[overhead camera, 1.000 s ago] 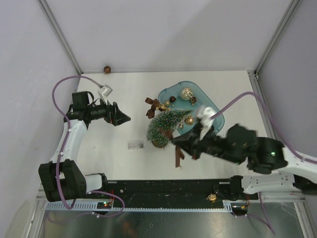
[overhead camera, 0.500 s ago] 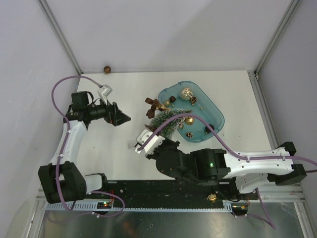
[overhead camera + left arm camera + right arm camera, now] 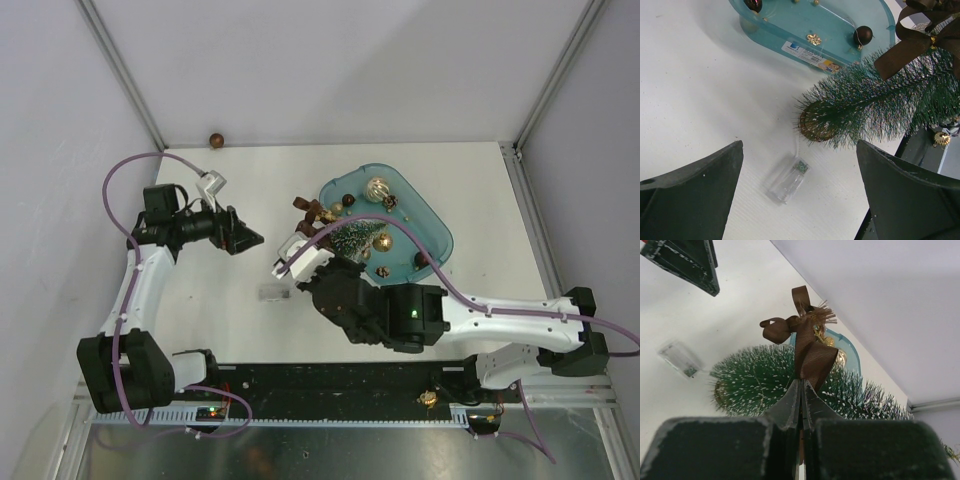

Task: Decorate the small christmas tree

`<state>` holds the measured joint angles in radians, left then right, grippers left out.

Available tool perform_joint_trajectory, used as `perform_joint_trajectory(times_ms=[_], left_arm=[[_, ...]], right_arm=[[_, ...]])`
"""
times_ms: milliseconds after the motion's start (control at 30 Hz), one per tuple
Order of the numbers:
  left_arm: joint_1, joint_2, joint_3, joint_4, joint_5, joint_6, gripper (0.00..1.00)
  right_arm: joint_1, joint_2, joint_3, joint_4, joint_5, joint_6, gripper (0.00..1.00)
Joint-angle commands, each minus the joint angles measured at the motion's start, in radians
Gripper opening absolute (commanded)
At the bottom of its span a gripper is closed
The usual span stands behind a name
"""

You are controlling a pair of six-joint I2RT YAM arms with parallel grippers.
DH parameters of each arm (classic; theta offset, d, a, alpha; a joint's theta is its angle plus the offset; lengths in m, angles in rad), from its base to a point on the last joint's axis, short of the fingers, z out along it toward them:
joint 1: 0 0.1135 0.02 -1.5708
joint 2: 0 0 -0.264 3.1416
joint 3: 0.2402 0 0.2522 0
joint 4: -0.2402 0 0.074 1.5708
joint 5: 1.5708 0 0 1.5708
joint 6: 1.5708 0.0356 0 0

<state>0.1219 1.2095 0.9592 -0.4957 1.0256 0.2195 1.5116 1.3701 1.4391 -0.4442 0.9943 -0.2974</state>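
Observation:
The small christmas tree (image 3: 870, 107) stands on its round wooden base (image 3: 812, 125). That gripper hangs open and empty over the table to the tree's left (image 3: 245, 238). My right gripper (image 3: 801, 382) is shut on a brown ribbon bow (image 3: 810, 347) and holds it just above the tree's frosted bristles (image 3: 755, 377). In the top view my right arm (image 3: 400, 315) hides its own fingers and most of the tree (image 3: 355, 238).
A teal oval tray (image 3: 435, 225) with gold and brown baubles lies behind the tree. A clear battery box (image 3: 786, 179) lies near the tree's base. A second brown bow (image 3: 310, 210) lies beside the tray. A small wooden ball (image 3: 215, 140) rests at the back wall.
My right arm has moved a little and still lies over the tree with the ribbon in its grip. The left arm has not moved.

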Motion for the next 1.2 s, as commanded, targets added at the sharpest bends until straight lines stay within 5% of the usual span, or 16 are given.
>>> perform_joint_trajectory(times_ms=[0,433,667,1167], left_arm=[[-0.002,-0.045,-0.006,0.013,0.02,0.023,1.0],[0.011,-0.053,-0.011,0.013,0.023,0.033,1.0],[0.018,-0.062,-0.014,0.013,0.024,0.035,1.0],[0.026,-0.078,-0.022,0.014,0.026,0.033,1.0]], right_arm=[[-0.024,0.018,-0.018,0.062,0.01,-0.035,0.0],[-0.069,0.075,-0.031,0.059,-0.03,0.0,0.04],[-0.08,0.079,-0.031,0.05,-0.044,0.026,0.24],[-0.03,0.055,-0.023,0.091,-0.021,-0.01,0.46]])
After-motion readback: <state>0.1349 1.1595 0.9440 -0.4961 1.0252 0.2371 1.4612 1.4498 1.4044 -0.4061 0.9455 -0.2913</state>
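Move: The right hand holds the second brown bow's ribbon in closed fingers. The tree's middle is about 6 cm ahead of it, 2 cm to the right and some 10 cm lower; the bow already on the tree sits roughly 9 cm ahead, 2 cm left and 3 cm lower. The tub is about 14 cm ahead, 13 cm right and 23 cm down. From the idle left hand the tree's middle lies some 6 cm back, 20 cm right and 4 cm up. Down about 4 cm and forward some 2 cm, the right hand lowers the held second bow against the near side of the tree, tilting its left side down about 5 degrees. Once low, it parts its fingers to about two fifths open, releasing their pinch on the ribbon, and eases back and left about 1 cm with the fingers still either side of it. ##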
